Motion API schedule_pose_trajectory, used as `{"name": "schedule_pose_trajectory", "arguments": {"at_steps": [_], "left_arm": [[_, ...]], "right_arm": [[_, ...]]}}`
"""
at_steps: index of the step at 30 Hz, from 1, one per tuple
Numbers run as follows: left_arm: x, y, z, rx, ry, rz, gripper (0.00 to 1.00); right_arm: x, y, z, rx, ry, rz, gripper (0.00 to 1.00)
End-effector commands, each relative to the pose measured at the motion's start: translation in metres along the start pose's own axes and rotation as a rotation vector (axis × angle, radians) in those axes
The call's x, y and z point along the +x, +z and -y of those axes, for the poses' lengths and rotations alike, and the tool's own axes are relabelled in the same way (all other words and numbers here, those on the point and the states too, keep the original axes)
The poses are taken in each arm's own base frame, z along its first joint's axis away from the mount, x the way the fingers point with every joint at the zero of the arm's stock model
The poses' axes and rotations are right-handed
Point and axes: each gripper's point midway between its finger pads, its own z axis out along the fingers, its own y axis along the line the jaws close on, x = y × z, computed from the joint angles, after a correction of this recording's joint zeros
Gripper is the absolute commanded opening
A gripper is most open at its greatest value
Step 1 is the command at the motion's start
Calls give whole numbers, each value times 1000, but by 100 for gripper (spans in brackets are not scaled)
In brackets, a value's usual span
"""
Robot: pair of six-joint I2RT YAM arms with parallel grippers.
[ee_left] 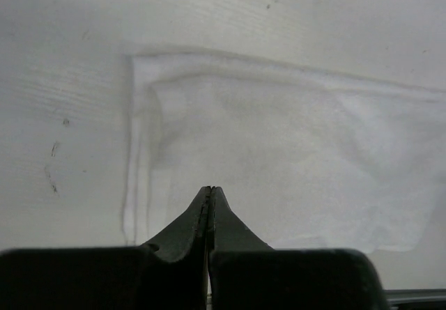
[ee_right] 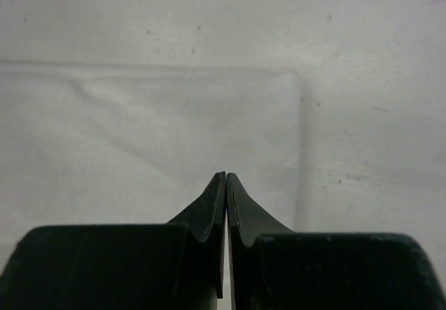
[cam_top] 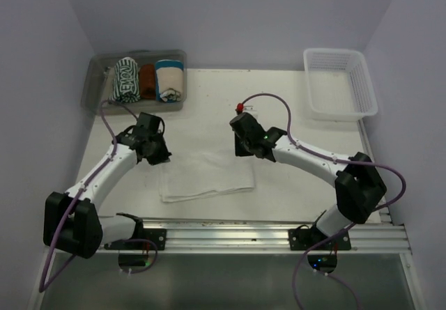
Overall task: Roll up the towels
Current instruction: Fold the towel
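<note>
The plain white towel [cam_top: 207,174] lies flat and unrolled on the table between the two arms. A green-and-white striped towel [cam_top: 126,80] sits rolled in the clear tray [cam_top: 94,90] at the back left. My left gripper [cam_top: 157,154] is over the white towel's far left corner, shut with nothing between its fingers. In the left wrist view its tips [ee_left: 210,189] point at the white towel [ee_left: 279,150]. My right gripper [cam_top: 244,147] is over the far right corner, also shut and empty. The right wrist view shows its tips [ee_right: 226,175] above the white towel [ee_right: 139,129].
In the clear tray, a rust-brown rolled towel [cam_top: 147,81] and a cream rolled towel with a teal band [cam_top: 169,80] lie beside the striped one. A white plastic basket [cam_top: 339,83] stands at the back right. A metal rail [cam_top: 265,235] runs along the near edge.
</note>
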Motion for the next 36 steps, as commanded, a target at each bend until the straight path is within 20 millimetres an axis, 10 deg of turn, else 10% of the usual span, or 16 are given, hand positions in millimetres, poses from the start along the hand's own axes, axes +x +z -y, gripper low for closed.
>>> {"name": "schedule_pose_trajectory", "arguments": {"at_steps": [1, 16, 23, 29, 33, 36], "left_arm": [[-6, 7, 17, 11, 20, 11, 0], [28, 68, -30, -211, 39, -114, 0], [17, 96, -23, -249, 72, -147, 0], [-22, 120, 9, -226, 119, -127, 0], [-53, 108, 35, -178, 151, -64, 0], [-76, 84, 44, -157, 163, 28, 0]], "right_arm": [[-30, 6, 29, 106, -21, 46, 2], [21, 71, 64, 191, -26, -136, 0], [94, 57, 84, 180, 52, -261, 0], [140, 25, 45, 92, 57, -267, 0], [172, 0, 22, 62, 15, -275, 0], [157, -16, 34, 114, 36, -203, 0]]}}
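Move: The flat folded white towel lies on the table about 7 cm below the left hand, its middle some 12 cm to that hand's right and level with it, its left edge about 3 cm to the left. From the right hand the towel's middle is 4 cm back, 11 cm to the left and 9 cm down, the far right corner about 4 cm ahead and 4 cm to the right. The rolled beige towel lies some 30 cm ahead of the left hand. Fingers shut on both, the left hand sinks about 7 cm onto the left end of the towel and then pushes it forward some 8 cm, tipping its fingers steeper as it goes. The right hand first reaches a little forward, then sinks and edges right to the towel's far right corner, its shut fingertips set down there, and sweeps back about 14 cm and somewhat left, dragging that end towards the base against the left hand's push. ##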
